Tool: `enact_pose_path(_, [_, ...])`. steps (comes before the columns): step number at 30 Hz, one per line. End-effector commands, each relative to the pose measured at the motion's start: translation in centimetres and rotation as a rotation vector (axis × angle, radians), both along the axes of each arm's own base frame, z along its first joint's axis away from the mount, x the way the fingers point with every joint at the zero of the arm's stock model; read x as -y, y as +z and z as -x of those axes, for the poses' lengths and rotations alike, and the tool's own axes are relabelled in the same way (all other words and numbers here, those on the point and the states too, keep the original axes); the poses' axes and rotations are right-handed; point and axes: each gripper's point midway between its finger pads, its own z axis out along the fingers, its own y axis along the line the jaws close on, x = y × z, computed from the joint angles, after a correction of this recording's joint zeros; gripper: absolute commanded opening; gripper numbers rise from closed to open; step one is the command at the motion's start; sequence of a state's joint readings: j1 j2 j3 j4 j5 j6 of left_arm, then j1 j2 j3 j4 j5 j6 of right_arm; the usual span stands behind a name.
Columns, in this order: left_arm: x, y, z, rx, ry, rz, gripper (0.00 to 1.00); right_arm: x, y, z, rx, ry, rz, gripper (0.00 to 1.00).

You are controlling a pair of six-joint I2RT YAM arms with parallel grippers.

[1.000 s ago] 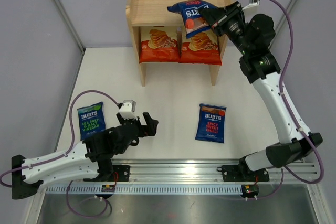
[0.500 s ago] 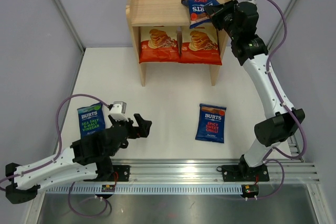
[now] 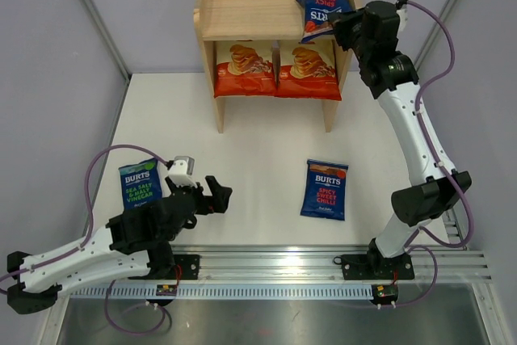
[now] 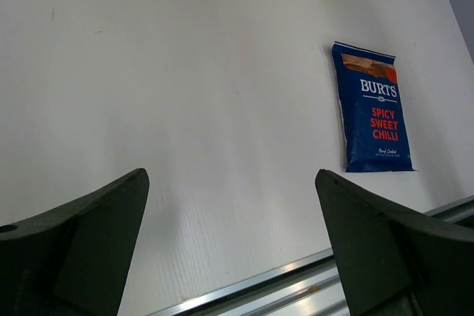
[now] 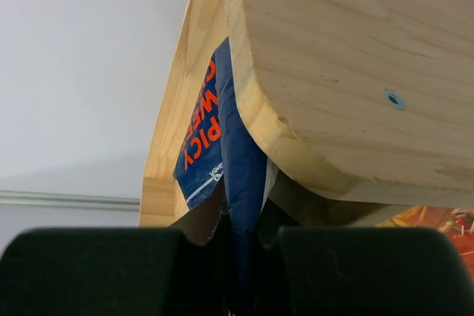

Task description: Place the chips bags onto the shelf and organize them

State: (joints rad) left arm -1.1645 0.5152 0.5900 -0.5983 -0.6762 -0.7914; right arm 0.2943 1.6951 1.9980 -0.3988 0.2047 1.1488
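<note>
The wooden shelf [image 3: 242, 10] stands at the back of the table. Two cream-and-red chips bags [image 3: 244, 66] [image 3: 307, 70] stand on its lower tier. My right gripper [image 3: 339, 26] is shut on a dark blue Burts chips bag [image 3: 321, 12], holding it over the right end of the top tier; in the right wrist view that held bag [image 5: 222, 138] hangs pinched beside the shelf side panel [image 5: 348, 86]. Another dark blue bag [image 3: 325, 188] [image 4: 372, 109] lies flat on the table. A blue-green bag [image 3: 139, 184] lies at the left. My left gripper [image 3: 222, 193] is open and empty above the table.
An aluminium rail [image 3: 275, 268] runs along the near edge, with both arm bases on it. Grey walls enclose the table on the left and right. The left part of the shelf's top tier [image 3: 242, 14] is bare wood.
My right gripper has carried the dark blue bag right and down, to over the top tier's right end. The left arm drew back slightly to the left.
</note>
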Motion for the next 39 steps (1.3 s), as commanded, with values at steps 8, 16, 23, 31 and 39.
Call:
enact_pose_path(8, [-0.6, 2.3, 0.1, 0.016, 0.014, 0.052, 0.99, 0.6, -0.2, -3.4, -0.063, -0.1, -0.009, 0.17])
enact_pose_path(16, [-1.9, 2.7, 0.3, 0.028, 0.038, 0.055, 0.99, 0.3, -0.2, -4.2, -0.074, -0.108, -0.014, 0.3])
enact_pose_path(23, [-1.7, 2.8, 0.3, 0.024, 0.036, 0.057, 0.99, 1.4, -0.8, -2.0, -0.101, -0.138, 0.019, 0.49])
enact_pose_path(31, [-1.6, 3.0, 0.3, 0.019, 0.033, 0.056, 0.99, 1.7, -1.4, 0.2, -0.138, -0.116, 0.042, 0.68])
enact_pose_path(39, [-0.1, 3.0, 0.3, -0.004, 0.0, 0.046, 0.99, 1.5, 0.5, 2.9, -0.079, -0.049, 0.058, 0.69])
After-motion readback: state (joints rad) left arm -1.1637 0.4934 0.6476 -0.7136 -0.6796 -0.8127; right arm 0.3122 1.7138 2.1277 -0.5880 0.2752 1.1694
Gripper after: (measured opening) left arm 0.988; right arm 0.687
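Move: Just inside the upper shelf's right end lies the spot for the blue chips bag that the right hand already pinches: about 5 cm ahead of this hand, 3 cm left, 2 cm below. The shelf's right side panel stands some 4 cm right and 5 cm ahead. On the lower shelf, roughly 20 cm down and 4 cm ahead, are the right cassava bag, 6 cm left, and left cassava bag, 23 cm left. From the left hand the spot is about 38 cm ahead, 26 cm right, 27 cm higher. Pushing the held blue bag forward onto the upper shelf beside the right side panel, the right hand goes in about 3.5 cm, with a slight shift left. As that push ends the fingers open from nearly shut to over halfway and let go; then the hand draws straight back about 5 cm, still pointing forward. ##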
